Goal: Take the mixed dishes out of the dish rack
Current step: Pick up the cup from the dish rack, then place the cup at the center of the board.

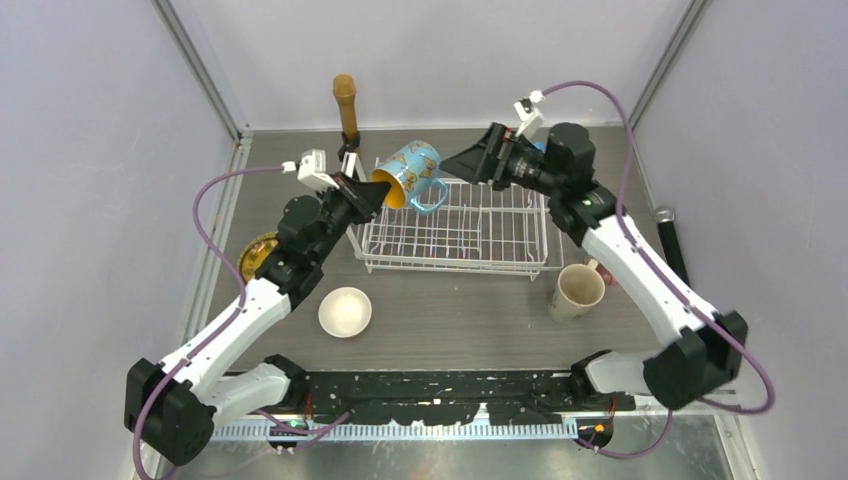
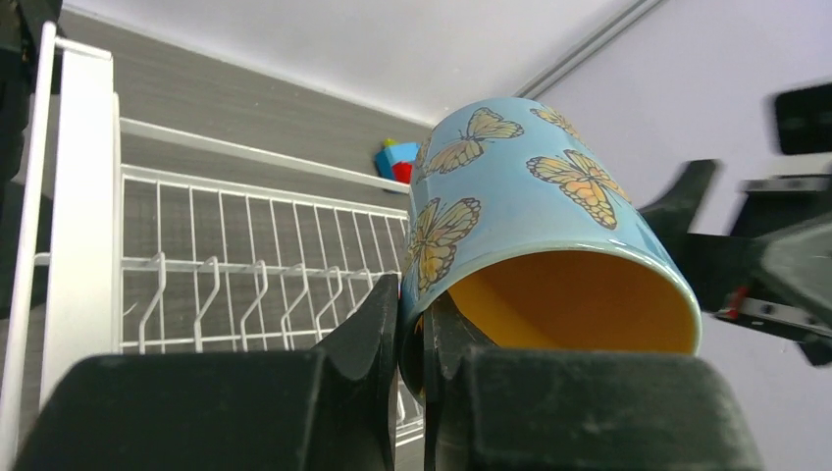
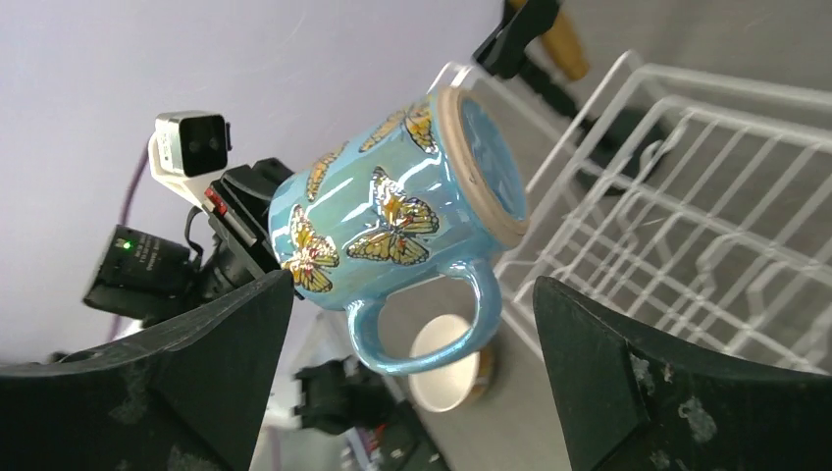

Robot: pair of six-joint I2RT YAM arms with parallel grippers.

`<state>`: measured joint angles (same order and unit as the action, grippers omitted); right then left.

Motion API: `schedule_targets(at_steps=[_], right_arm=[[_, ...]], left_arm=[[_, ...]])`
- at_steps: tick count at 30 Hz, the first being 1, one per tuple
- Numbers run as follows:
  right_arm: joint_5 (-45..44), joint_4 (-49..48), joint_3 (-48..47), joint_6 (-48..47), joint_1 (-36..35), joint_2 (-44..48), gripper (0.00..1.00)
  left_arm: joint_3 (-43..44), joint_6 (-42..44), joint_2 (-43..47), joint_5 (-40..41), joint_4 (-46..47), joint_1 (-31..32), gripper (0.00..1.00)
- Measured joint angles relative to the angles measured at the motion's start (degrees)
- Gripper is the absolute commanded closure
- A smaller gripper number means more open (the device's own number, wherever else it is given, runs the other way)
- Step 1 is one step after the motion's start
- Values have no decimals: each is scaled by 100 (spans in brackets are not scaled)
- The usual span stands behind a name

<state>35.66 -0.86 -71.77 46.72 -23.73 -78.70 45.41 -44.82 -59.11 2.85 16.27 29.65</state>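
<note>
My left gripper (image 1: pixel 366 195) is shut on the rim of the blue butterfly mug (image 1: pixel 415 175), one finger inside its orange interior. It holds the mug on its side in the air above the left end of the white wire dish rack (image 1: pixel 455 232). The left wrist view shows the gripper (image 2: pixel 417 324), the mug (image 2: pixel 549 226) and the rack (image 2: pixel 245 285) below. My right gripper (image 1: pixel 458 165) is open and empty just right of the mug. In the right wrist view its spread fingers (image 3: pixel 412 294) flank the mug (image 3: pixel 402 216) and its handle without touching.
On the table stand a white bowl (image 1: pixel 345 311) in front of the rack, a cream mug (image 1: pixel 577 290) at the right, and a golden plate (image 1: pixel 258 250) partly under my left arm. A brown stick (image 1: pixel 345 105) stands behind the rack. A blue-and-red block (image 2: pixel 395 162) lies at the back.
</note>
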Motion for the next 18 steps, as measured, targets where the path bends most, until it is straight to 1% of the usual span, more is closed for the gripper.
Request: schedule_targets(at_steps=[2, 6, 9, 14, 18], right_arm=[[-531, 413, 98, -551, 28, 498, 0], [-1147, 686, 352, -1220, 52, 1202, 0], [-1628, 820, 529, -1539, 44, 1410, 0], [-2706, 1126, 1040, -1971, 44, 1681, 0], [-3626, 1436, 1344, -2218, 44, 2000, 0]], left_arm=[[-15, 28, 24, 17, -166, 2, 100], [-17, 26, 28, 20, -339, 2, 100], [2, 31, 28, 11, -577, 2, 100], [164, 203, 33, -33, -1279, 2, 100], [616, 603, 11, -503, -2149, -4, 100]])
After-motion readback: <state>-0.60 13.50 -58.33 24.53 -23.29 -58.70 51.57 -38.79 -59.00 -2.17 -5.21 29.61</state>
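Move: Pinched by its rim in the left fingers, the cup has its middle about 5 cm to that hand's right and 3 cm ahead. The rack's middle is roughly 12 cm right, 2 cm ahead and 20 cm below the left hand; the white bowl is about 14 cm left, 13 cm back and 27 cm down. From the open right hand the cup is some 8 cm left and 1 cm back, and the beige cup about 28 cm right, 10 cm back and 28 cm down. Backing off from the cup it has already released, the right hand sweeps about 12 cm right, rising slightly first and then sinking to some 5 cm below its start, turning about 30 degrees clockwise and rolling its left side down, fingers wide open. The left hand keeps its pinch on the rim and lowers the cup about 4 cm towards the rack's left end, easing back 2 cm late on as the wrist tips down and rolls slightly. ##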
